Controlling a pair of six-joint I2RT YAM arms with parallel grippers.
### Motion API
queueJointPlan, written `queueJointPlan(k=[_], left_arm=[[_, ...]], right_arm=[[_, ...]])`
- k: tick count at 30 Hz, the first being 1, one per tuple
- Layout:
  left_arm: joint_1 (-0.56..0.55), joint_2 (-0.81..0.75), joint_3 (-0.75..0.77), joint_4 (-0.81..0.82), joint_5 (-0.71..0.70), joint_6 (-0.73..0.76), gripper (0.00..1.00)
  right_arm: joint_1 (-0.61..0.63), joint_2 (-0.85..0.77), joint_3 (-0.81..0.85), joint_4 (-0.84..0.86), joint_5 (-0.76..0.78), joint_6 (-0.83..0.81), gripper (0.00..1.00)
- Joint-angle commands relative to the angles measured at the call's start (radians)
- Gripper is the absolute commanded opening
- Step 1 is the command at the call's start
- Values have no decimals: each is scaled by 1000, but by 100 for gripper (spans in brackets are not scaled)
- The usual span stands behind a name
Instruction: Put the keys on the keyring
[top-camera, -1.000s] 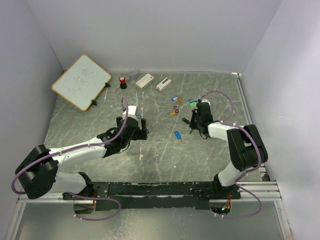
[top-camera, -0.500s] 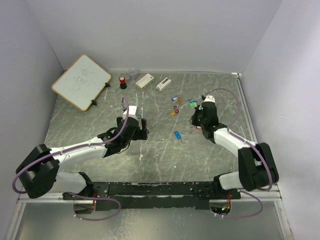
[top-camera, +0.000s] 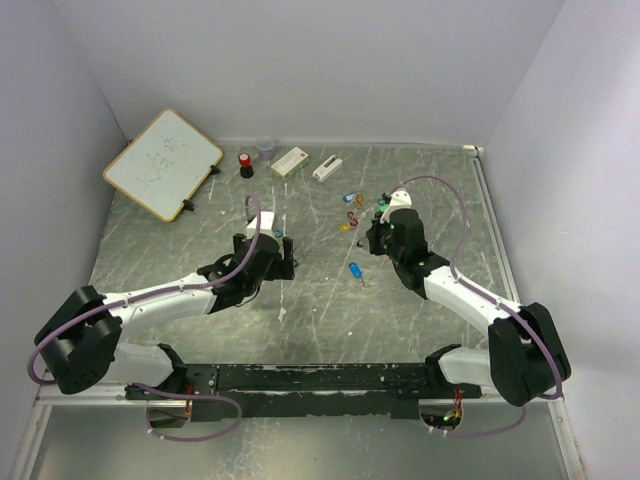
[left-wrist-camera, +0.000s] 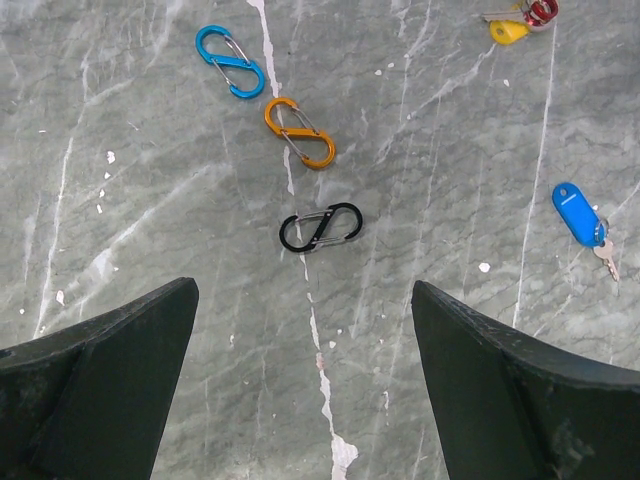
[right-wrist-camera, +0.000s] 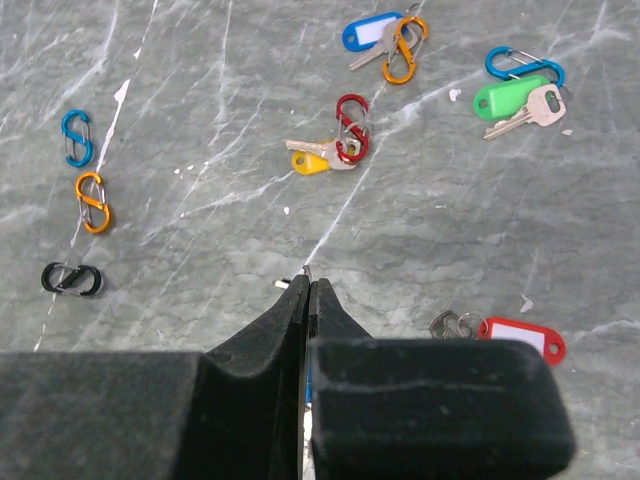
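Several keys lie on the grey table. A blue-tagged key (top-camera: 355, 269) (left-wrist-camera: 578, 213) lies alone, and so does a red-tagged one (right-wrist-camera: 520, 337). The yellow key (right-wrist-camera: 312, 160) carries a red S-clip keyring, the green key (right-wrist-camera: 512, 98) a blue one, and another blue-tagged key (right-wrist-camera: 372, 32) an orange one. Loose black (left-wrist-camera: 320, 227), orange (left-wrist-camera: 299, 132) and blue (left-wrist-camera: 230, 62) S-clip keyrings lie ahead of my left gripper (left-wrist-camera: 304, 285) (top-camera: 284, 263), which is open and empty. My right gripper (right-wrist-camera: 308, 280) (top-camera: 373, 240) is shut; a tiny metal bit shows at its tip, too small to name.
A whiteboard (top-camera: 162, 163) leans at the back left. A red-topped object (top-camera: 245, 162), a clear cup (top-camera: 265, 148) and two white boxes (top-camera: 290, 161) (top-camera: 327, 167) stand along the back edge. Walls close in the table on three sides.
My right arm has lifted and swung its gripper a little left toward the keys, and its jaws have finished closing. The left arm has hardly moved.
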Motion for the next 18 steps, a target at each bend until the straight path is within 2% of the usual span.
queueJointPlan(k=[1, 14, 18], left_arm=[[8, 6, 41, 8, -36, 12, 99], [80, 282, 153, 7, 85, 41, 99], [101, 294, 132, 94, 151, 54, 99]], right_arm=[[33, 4, 18, 6, 56, -37, 0], [37, -42, 8, 11, 54, -33, 0], [37, -53, 7, 10, 55, -33, 0]])
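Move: The black carabiner lies about 5 cm ahead of the left gripper, 3 cm to its right and some 9 cm below. The orange carabiner sits roughly 4 cm beyond the black one. The blue carabiner is about 14 cm ahead of the gripper and level with it sideways; the blue key tag is some 3 cm ahead and 17 cm to its right. From the right gripper, the black carabiner is about 17 cm left, 1 cm back and 11 cm below. Bring the left gripper down about 6 cm towards the black carabiner, easing some 3 cm forward as it sinks. Keep the fingers wide open and tip them down by just under 10 degrees, letting the hand's left side rise slightly; stop short of touching the carabiner. ##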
